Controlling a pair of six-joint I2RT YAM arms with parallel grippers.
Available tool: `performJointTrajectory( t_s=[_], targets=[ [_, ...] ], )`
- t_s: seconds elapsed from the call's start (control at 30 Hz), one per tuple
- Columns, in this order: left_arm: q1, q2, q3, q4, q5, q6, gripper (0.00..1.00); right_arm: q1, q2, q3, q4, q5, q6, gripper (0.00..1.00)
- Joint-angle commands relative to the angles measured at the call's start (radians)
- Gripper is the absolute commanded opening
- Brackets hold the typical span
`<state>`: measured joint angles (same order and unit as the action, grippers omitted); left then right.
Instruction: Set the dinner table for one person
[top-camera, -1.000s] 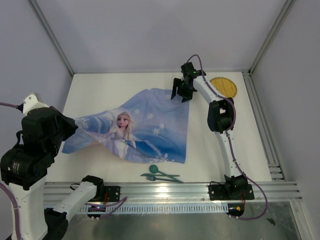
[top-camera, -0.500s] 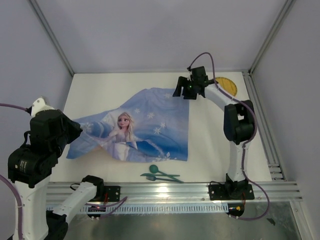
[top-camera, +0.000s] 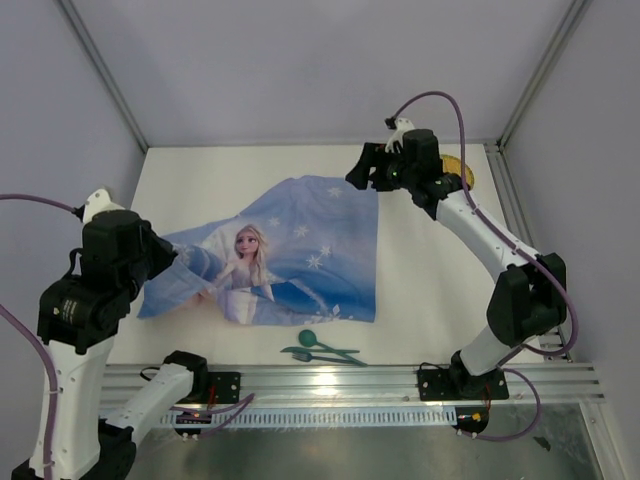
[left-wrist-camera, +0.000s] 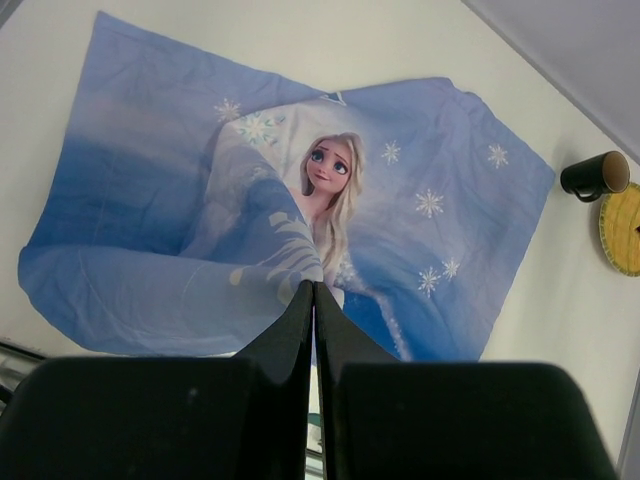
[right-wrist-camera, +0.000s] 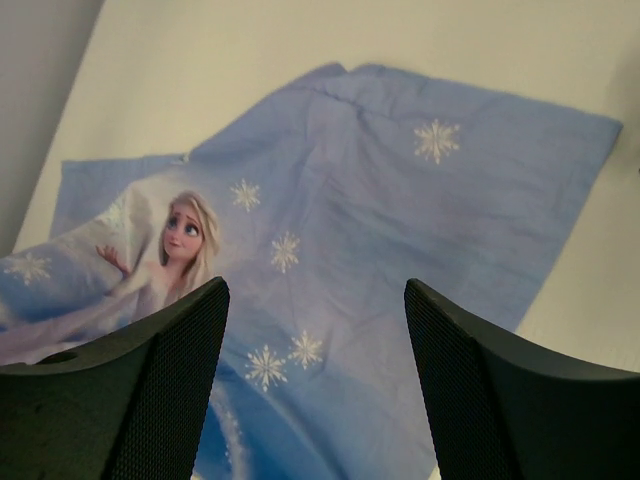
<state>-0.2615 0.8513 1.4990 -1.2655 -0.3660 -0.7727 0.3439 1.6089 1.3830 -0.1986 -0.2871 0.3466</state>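
The dinner table (top-camera: 430, 270) is a white top with silver rails. A blue printed cloth (top-camera: 300, 240) lies spread on it, its left part rumpled and drawn up. My left gripper (top-camera: 170, 260) is shut on the cloth's left edge. In the left wrist view the cloth (left-wrist-camera: 420, 190) rises in a fold to the closed left gripper (left-wrist-camera: 313, 287). My right gripper (top-camera: 366, 176) hovers open over the cloth's far right corner. In the right wrist view the right gripper (right-wrist-camera: 315, 300) has nothing between its fingers, only the cloth (right-wrist-camera: 400, 220) below.
A yellow plate (top-camera: 458, 172) sits at the far right, partly behind the right arm, and the plate (left-wrist-camera: 622, 228) also shows in the left wrist view beside a dark cup (left-wrist-camera: 595, 175). A green spoon and fork (top-camera: 322, 348) lie near the front rail.
The right arm's elbow has swung out to the right while its open gripper stayed over the cloth's far corner. The left gripper has shifted right and nearer, dragging the cloth's left edge.
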Motion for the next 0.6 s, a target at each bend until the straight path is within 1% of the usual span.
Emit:
performJointTrajectory(
  t_s=[0.0,0.03,0.07,0.13,0.2,0.23,0.27,0.33,0.47,0.57],
  targets=[
    [-0.001,0.011,0.000,0.068,0.001,0.032,0.00,0.046,-0.029,-0.039,-0.143,0.077,-0.064,0.75],
    [0.001,0.014,-0.002,0.069,-0.001,0.033,0.00,0.058,-0.029,-0.038,-0.180,0.094,-0.080,0.75],
    [0.001,0.014,-0.003,0.074,-0.001,0.035,0.00,0.073,-0.029,-0.035,-0.256,0.121,-0.092,0.75],
    [0.001,0.017,-0.006,0.078,-0.007,0.035,0.00,0.131,-0.024,-0.027,-0.364,0.198,-0.161,0.75],
    [0.001,0.015,-0.014,0.087,-0.007,0.033,0.00,0.190,-0.014,-0.015,-0.430,0.279,-0.201,0.75],
    [0.001,0.014,-0.019,0.089,-0.007,0.032,0.00,0.205,-0.010,-0.013,-0.474,0.282,-0.205,0.75],
    [0.001,0.015,-0.023,0.092,-0.007,0.032,0.00,0.219,-0.007,-0.010,-0.496,0.319,-0.207,0.75],
    [0.001,0.015,-0.025,0.097,-0.007,0.033,0.00,0.254,0.003,-0.003,-0.544,0.327,-0.207,0.75],
    [0.001,0.025,-0.019,0.098,-0.010,0.041,0.00,0.297,0.042,0.028,-0.662,0.339,-0.167,0.75],
    [0.001,0.025,-0.016,0.101,-0.011,0.043,0.00,0.317,0.066,0.019,-0.740,0.356,-0.063,0.75]
  ],
)
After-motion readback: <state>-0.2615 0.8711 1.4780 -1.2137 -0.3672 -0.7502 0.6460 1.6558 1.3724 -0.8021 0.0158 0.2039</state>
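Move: My open right hand is heading for the tablecloth's near right corner, some 30 cm back, 2 cm to its right and 23 cm below. The cutlery lies about 10 cm left of that corner and 6 cm nearer my base; the cloth's far right corner is roughly 10 cm ahead of my right hand, 5 cm to its right and 23 cm down. From my left hand, which still holds the cloth raised, the near corner is about 6 cm back, 37 cm right and 33 cm below. I swing my right hand back towards my base and down, nearly 14 cm back and 12 cm lower, over the right part of the tablecloth towards its near right corner. On the way I tip the fingers down and roll the hand so its left side drops, some 30 degrees, keeping the fingers open and clear of the cloth. My shut left hand eases about 1 cm forward, keeping its hold on the raised cloth. ##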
